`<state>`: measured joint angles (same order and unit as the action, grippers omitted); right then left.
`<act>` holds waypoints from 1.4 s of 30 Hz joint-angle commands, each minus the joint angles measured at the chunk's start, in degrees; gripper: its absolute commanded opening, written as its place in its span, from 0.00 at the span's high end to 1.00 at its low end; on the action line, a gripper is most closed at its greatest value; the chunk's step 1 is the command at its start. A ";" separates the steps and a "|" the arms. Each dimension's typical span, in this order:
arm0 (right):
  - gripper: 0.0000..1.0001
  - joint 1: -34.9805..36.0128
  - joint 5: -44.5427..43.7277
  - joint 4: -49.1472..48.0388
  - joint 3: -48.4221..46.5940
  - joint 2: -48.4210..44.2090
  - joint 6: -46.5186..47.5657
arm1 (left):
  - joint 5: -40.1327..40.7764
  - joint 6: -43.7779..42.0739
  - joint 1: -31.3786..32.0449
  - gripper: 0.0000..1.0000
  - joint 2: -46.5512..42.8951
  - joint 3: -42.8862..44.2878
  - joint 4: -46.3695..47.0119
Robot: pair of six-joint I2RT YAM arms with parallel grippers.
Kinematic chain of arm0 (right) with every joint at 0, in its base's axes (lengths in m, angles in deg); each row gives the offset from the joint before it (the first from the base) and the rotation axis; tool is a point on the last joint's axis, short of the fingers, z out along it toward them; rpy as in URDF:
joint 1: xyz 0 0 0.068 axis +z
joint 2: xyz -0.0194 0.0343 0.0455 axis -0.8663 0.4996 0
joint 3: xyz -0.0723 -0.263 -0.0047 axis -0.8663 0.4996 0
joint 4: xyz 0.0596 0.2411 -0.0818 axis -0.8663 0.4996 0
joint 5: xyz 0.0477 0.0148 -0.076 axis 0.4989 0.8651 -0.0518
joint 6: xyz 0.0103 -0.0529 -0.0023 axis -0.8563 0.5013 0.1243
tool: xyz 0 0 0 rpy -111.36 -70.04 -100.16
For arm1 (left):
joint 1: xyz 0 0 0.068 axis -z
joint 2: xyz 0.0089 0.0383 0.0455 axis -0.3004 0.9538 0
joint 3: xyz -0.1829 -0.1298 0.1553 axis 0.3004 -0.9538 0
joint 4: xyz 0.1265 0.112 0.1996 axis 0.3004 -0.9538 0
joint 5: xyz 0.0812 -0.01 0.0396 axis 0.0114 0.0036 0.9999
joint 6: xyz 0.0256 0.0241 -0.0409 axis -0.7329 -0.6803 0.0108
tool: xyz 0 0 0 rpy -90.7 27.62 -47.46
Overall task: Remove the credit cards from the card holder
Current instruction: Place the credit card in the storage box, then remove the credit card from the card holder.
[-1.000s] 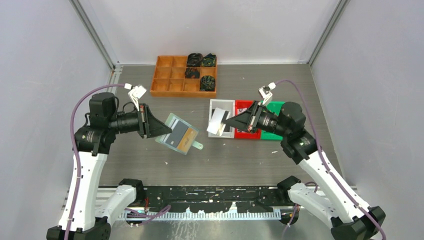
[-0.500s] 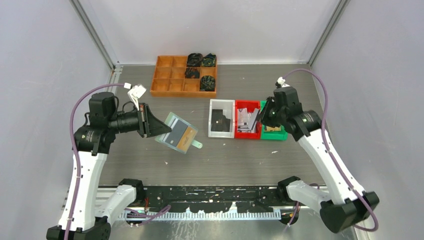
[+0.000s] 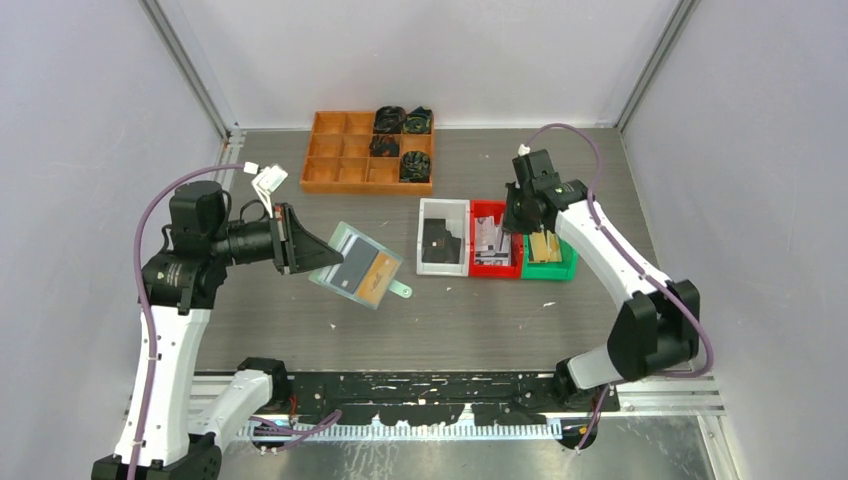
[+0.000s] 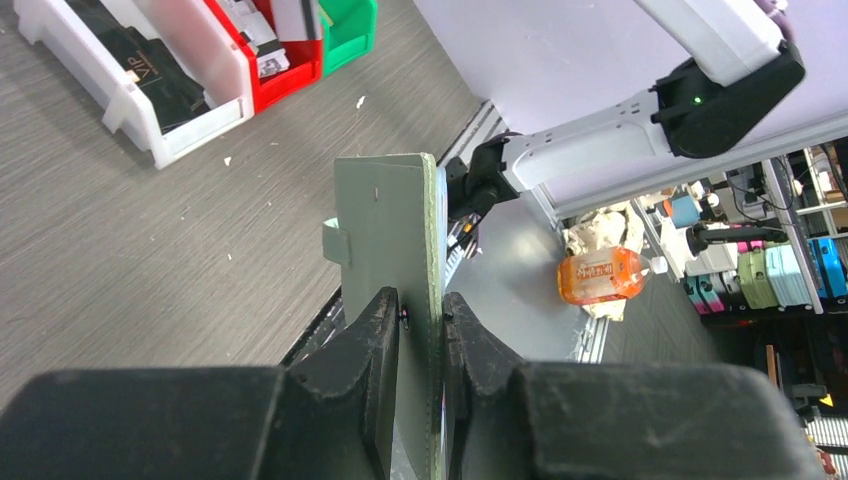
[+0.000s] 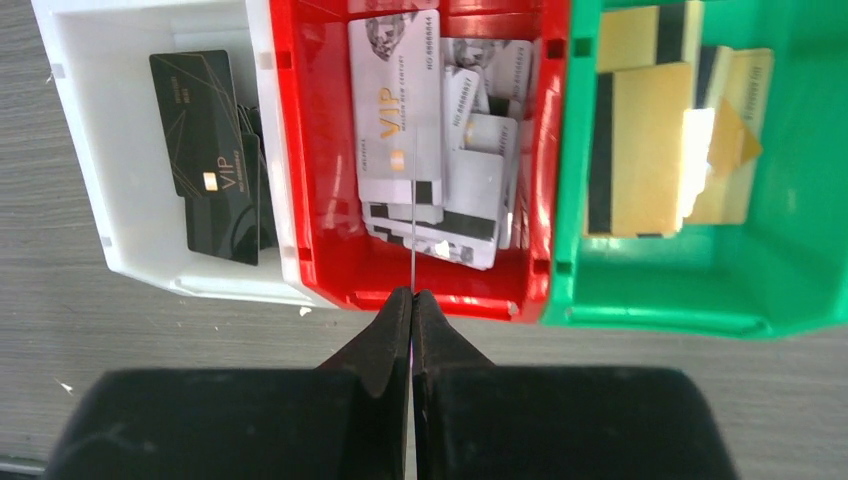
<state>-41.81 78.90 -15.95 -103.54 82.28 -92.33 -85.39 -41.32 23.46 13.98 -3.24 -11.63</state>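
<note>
My left gripper [image 3: 333,262] is shut on one edge of the pale green card holder [image 3: 345,242], holding it open above the table. A dark card [image 3: 349,270] and an orange card [image 3: 379,273] sit in its pockets. In the left wrist view the card holder [image 4: 385,220] stands edge-on between my left gripper's [image 4: 421,305] jaws. My right gripper [image 3: 514,218] points down over the red bin [image 3: 490,268]. In the right wrist view my right gripper [image 5: 412,295] is shut on a thin credit card [image 5: 412,200] seen edge-on above the red bin [image 5: 300,150].
A white bin [image 3: 443,206] holds dark cards, the red bin holds several grey-white cards, and a green bin [image 3: 550,272] holds tan ones. An orange divided tray [image 3: 340,160] with black coiled items stands at the back.
My right arm has swung right and back, carrying the whitish card from beside the white bin to above the red bin. The left arm and card holder have barely moved.
</note>
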 commanded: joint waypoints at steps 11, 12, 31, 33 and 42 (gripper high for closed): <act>0.99 -2.19 13.95 -10.05 -7.36 13.26 2.57 | -4.71 3.52 -0.26 1.00 -0.95 4.28 4.00; 0.99 -2.14 12.80 -9.29 -7.73 13.83 2.76 | -4.76 3.61 -0.25 1.00 -1.01 4.39 4.00; 0.10 -0.49 46.25 -23.88 -4.61 -16.45 -8.82 | -10.65 8.35 -0.26 1.00 -1.42 1.92 9.78; 0.06 4.05 51.32 -30.61 -3.55 -19.21 -11.28 | -11.05 8.37 -0.26 1.00 -1.37 1.23 10.10; 0.03 24.99 52.85 -26.88 -11.77 -14.34 -3.45 | -14.00 10.17 -0.25 1.00 -1.67 0.30 11.71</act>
<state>-20.76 128.63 -42.28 -111.49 64.53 -98.96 -95.44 -33.17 23.46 13.41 -3.11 -4.55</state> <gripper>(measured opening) 0.970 0.192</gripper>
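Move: The right gripper holds a white card edge-on over the red storage box, whose middle is about 5 cm ahead, 3 cm to the left and 11 cm below. Level with the red box, the white box is 12 cm to its left and the green box 12 cm to its right. The card holder hangs some 17 cm back, 28 cm left and 18 cm above the right hand. From the left hand, the red box is roughly 22 cm ahead, 29 cm right and 31 cm down. Ease the right gripper forward, left and down into the red box, about 4 cm each way, and open the fingers wide to let go of the white card. Lift the empty hand clear and swing it up, back and left towards the card holder, some 40 cm, turning until the open fingers face it. With the left, keep pinching the holder and raise it about 3 cm, drawing slightly back. ##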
